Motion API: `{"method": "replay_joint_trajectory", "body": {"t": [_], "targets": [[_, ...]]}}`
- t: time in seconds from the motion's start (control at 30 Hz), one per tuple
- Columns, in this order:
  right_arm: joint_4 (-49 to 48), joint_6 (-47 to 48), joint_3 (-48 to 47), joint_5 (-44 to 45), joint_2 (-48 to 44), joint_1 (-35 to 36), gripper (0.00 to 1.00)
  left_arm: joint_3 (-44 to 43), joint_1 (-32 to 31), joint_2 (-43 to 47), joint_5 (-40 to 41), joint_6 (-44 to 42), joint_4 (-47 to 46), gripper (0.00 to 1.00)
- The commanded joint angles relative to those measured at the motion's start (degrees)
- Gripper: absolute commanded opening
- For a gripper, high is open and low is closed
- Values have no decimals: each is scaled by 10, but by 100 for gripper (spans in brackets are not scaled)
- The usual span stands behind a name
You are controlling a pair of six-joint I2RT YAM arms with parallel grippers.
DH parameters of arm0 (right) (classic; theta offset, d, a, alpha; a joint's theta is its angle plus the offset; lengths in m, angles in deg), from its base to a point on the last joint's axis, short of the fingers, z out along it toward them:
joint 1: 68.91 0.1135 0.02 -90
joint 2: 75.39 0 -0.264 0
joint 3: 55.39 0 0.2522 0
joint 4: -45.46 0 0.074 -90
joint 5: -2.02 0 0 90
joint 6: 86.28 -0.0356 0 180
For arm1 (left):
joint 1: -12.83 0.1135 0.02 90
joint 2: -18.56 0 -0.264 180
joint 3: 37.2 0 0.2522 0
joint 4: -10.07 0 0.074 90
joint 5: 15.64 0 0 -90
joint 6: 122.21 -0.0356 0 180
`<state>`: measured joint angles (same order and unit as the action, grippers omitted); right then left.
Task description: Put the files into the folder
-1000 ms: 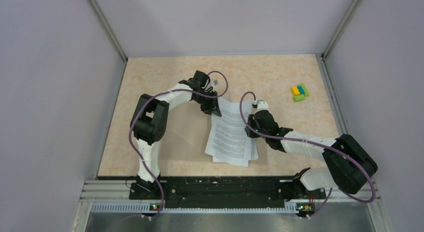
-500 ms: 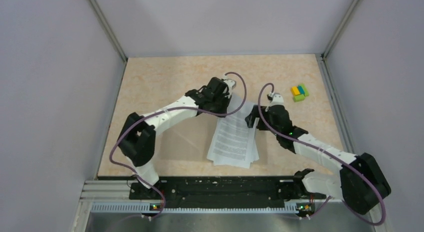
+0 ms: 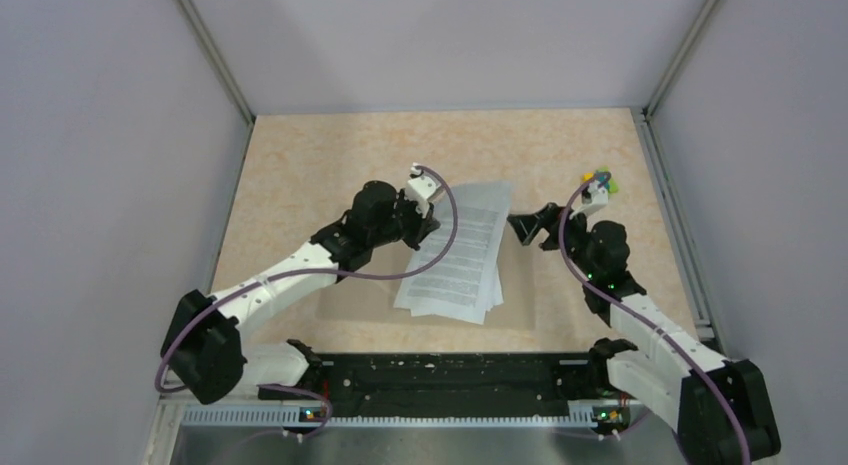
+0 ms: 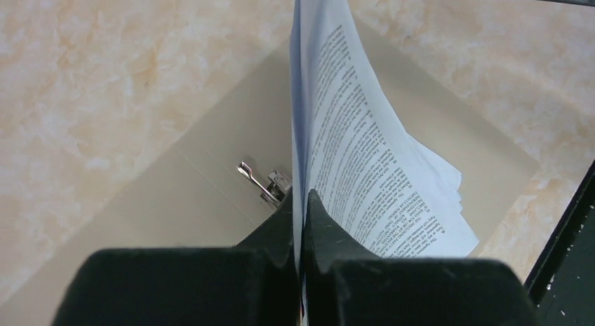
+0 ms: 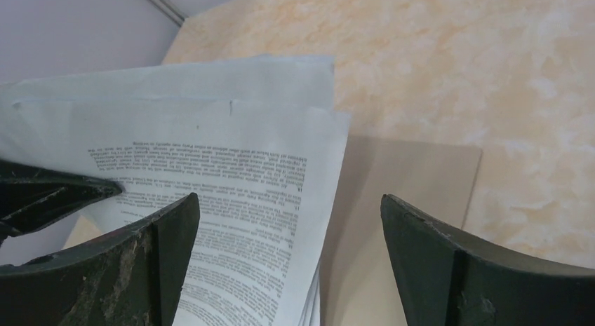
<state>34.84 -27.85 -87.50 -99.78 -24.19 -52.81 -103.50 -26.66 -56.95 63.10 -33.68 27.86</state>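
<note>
The files (image 3: 460,250), white printed sheets, hang fanned over the open tan folder (image 3: 355,303). My left gripper (image 3: 428,225) is shut on their left edge and holds that edge raised. In the left wrist view the jaws (image 4: 302,200) pinch the sheets (image 4: 365,158) edge-on above the folder (image 4: 203,179) and its metal clip (image 4: 263,184). My right gripper (image 3: 528,225) is open and empty, just right of the sheets. In the right wrist view the gripper (image 5: 290,197) faces the sheets (image 5: 231,158) and the folder (image 5: 407,186), touching neither.
A small yellow-blue-green block cluster (image 3: 603,179) sits at the far right, partly behind the right wrist's cable. Grey walls close the table on three sides. The black arm base rail (image 3: 440,380) runs along the near edge.
The right gripper has come off the sheets' right edge and drawn back to the right, open. The left gripper has swung with the sheets, lifting and tilting their far end.
</note>
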Motion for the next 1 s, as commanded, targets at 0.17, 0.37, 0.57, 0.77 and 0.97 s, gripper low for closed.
{"method": "replay_joint_trajectory", "body": {"t": [0.17, 0.37, 0.57, 0.77, 0.97], "targets": [[-314, -53, -15, -237, 149, -62, 99, 55, 32, 82, -105, -36, -170, 0], [-429, -88, -24, -297, 220, -61, 99, 66, 44, 102, -133, -21, -198, 0], [-406, -48, -39, -261, 241, -60, 98, 80, 51, 109, -163, 1, -235, 0], [-441, -26, -44, -250, 266, -60, 98, 90, 51, 119, -169, -2, -252, 0], [-574, -72, -49, -300, 337, -45, 96, 91, 50, 117, -182, -8, -259, 0]]}}
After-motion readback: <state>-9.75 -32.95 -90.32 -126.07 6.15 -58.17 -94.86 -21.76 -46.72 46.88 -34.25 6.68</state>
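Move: The left hand already pinches the files near their far left part, with the folder's middle about 14 cm below it, 4 cm back and 2 cm left; the clip lies about 4 cm back and 1 cm right of it, 13 cm down. From the open right hand, the files' right edge is roughly 4 cm left, 2 cm ahead and 2 cm lower, and the folder's middle is some 22 cm left, 3 cm back and 13 cm below. Upwards by about 8 cm, mostly early on, the left hand lifts the still-pinched files off the folder, easing slightly back while its fingers tilt up and swing clockwise. The right hand, jaws kept wide, works left about 5 cm with a little forward and up, turning some 20 degrees counter-clockwise and tipping up to bring its fingers either side of the files' right edge. ##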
